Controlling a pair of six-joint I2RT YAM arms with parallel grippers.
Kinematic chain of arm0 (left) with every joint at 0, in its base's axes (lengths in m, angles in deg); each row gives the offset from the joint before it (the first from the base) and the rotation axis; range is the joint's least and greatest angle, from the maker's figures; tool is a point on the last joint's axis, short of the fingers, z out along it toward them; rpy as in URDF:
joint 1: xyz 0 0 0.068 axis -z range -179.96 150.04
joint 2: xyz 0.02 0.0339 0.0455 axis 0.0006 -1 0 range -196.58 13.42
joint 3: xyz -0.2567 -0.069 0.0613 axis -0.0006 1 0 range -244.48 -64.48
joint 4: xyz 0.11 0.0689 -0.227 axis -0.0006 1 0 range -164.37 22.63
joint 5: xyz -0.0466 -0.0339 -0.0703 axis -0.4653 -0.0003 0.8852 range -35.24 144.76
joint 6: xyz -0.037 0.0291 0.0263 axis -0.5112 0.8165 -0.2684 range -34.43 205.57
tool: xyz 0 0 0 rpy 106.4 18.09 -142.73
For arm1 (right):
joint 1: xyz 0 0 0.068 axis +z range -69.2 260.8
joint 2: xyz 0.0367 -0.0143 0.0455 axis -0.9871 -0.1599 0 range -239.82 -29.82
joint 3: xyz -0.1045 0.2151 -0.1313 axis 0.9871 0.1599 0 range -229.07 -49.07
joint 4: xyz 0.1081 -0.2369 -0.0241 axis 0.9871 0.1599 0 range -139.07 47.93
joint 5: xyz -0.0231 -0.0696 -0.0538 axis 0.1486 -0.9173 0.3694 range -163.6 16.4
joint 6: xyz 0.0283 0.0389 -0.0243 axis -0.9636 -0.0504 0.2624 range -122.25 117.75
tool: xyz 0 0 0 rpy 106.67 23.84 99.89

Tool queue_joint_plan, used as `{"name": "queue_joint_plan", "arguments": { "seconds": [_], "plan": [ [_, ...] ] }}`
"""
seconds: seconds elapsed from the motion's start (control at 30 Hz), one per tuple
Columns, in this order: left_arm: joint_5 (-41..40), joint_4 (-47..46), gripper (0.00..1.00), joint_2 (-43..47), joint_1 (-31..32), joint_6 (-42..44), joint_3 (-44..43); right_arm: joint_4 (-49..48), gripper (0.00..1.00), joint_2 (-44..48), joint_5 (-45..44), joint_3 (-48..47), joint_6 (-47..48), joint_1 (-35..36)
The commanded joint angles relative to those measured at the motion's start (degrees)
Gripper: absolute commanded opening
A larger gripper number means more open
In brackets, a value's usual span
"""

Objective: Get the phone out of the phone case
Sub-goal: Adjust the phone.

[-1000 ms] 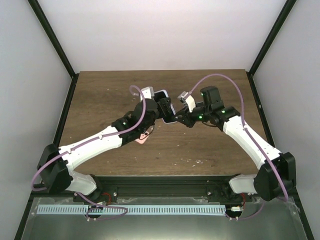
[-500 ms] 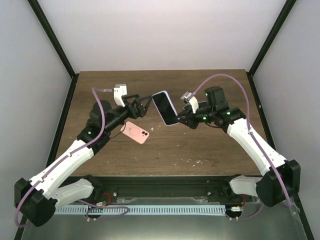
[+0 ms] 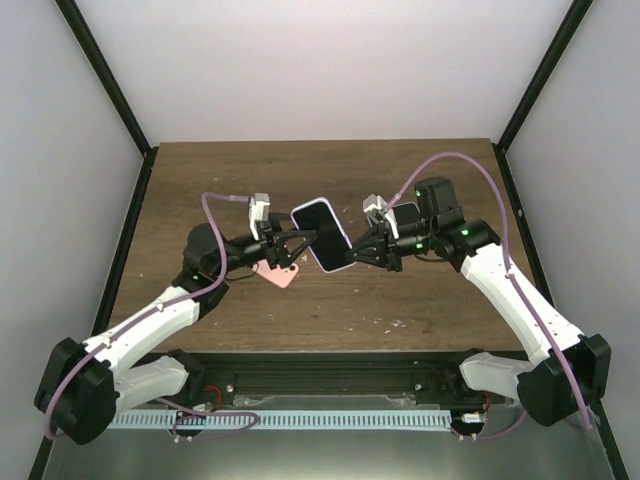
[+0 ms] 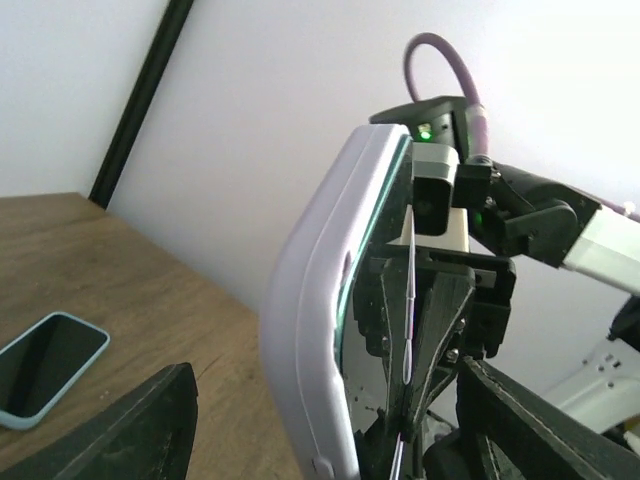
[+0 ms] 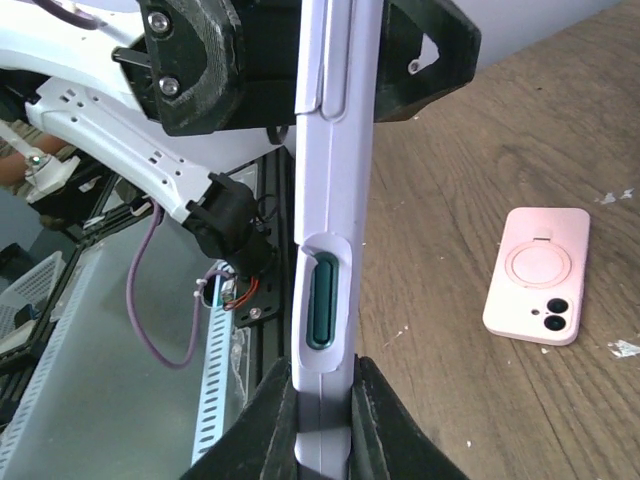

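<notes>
The phone in its lilac case (image 3: 322,234) is held in the air over the middle of the table. My right gripper (image 3: 364,250) is shut on its right end; in the right wrist view (image 5: 322,370) the fingers (image 5: 272,410) pinch the case's (image 5: 335,180) edges just below a teal side button. My left gripper (image 3: 298,246) is wide open at the case's left end. In the left wrist view (image 4: 330,400) its fingers (image 4: 130,425) stand either side of the case (image 4: 315,330) without touching it.
A pink phone case (image 3: 281,274) lies back up on the wooden table (image 3: 420,300) under my left gripper; it also shows in the right wrist view (image 5: 536,275). The left wrist view shows a pale-blue-rimmed phone (image 4: 45,365) lying screen up.
My left gripper let go of the phone, pulled back to the left, then came back open to its left end. My right gripper lifted the phone and tilted it.
</notes>
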State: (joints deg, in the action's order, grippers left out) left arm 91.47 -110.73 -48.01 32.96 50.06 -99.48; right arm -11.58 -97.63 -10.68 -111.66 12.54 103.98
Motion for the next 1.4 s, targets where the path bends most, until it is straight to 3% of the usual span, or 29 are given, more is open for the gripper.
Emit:
{"name": "queue_joint_plan", "arguments": {
  "seconds": [0.0,0.53,0.73,1.1,1.23,1.37],
  "plan": [
    [6.19,-9.28,0.69,-1.99,-0.28,-1.52,-0.85,-0.27,0.01,0.72,6.22,-0.37,1.92,-0.15],
    [10.88,-12.74,0.33,-5.06,-0.26,-3.85,-2.69,-2.13,0.01,1.19,7.21,1.49,0.68,-0.15],
    [11.43,-14.52,0.29,-5.71,-0.29,-5.56,-2.87,-3.49,0.01,1.53,7.43,1.75,-0.61,-0.13],
    [12.02,-15.65,0.07,-6.12,-0.25,-6.88,-3.35,-4.73,0.01,2.17,6.88,2.47,-1.35,-0.15],
    [12.13,-11.51,0.03,-5.39,-0.45,-7.02,-5.2,-2.37,0.22,2.72,6.82,1.45,1.94,-0.13],
    [15.52,6.16,0.0,-4.45,-1.47,-2.0,-12.07,9.12,0.43,1.87,5.38,-2.6,14.92,-0.06]
  ]
}}
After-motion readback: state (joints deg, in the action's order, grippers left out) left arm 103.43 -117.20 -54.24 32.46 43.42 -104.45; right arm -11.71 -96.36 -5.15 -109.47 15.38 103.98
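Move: Held up in the right fingers by its right long edge near the lower end, the phone in its lavender case has its middle some 6 cm to the left of that hand, 4 cm ahead and 3 cm above. From the open left hand that middle lies about 5 cm to the right, 1 cm ahead, at its height. The pink phone lies on the table, about 11 cm ahead of the left hand, 10 cm to its left and 30 cm below. Closing on the free left long edge of the raised case, the left hand eases about 2 cm each to the right, back and up, turning some 10 degrees clockwise, and its wide-open fingers pinch the edge. The right hand keeps its grip while drawing back about 2 cm in all, then begins to spread its fingers around the case's lower end once the left grip is shut. ##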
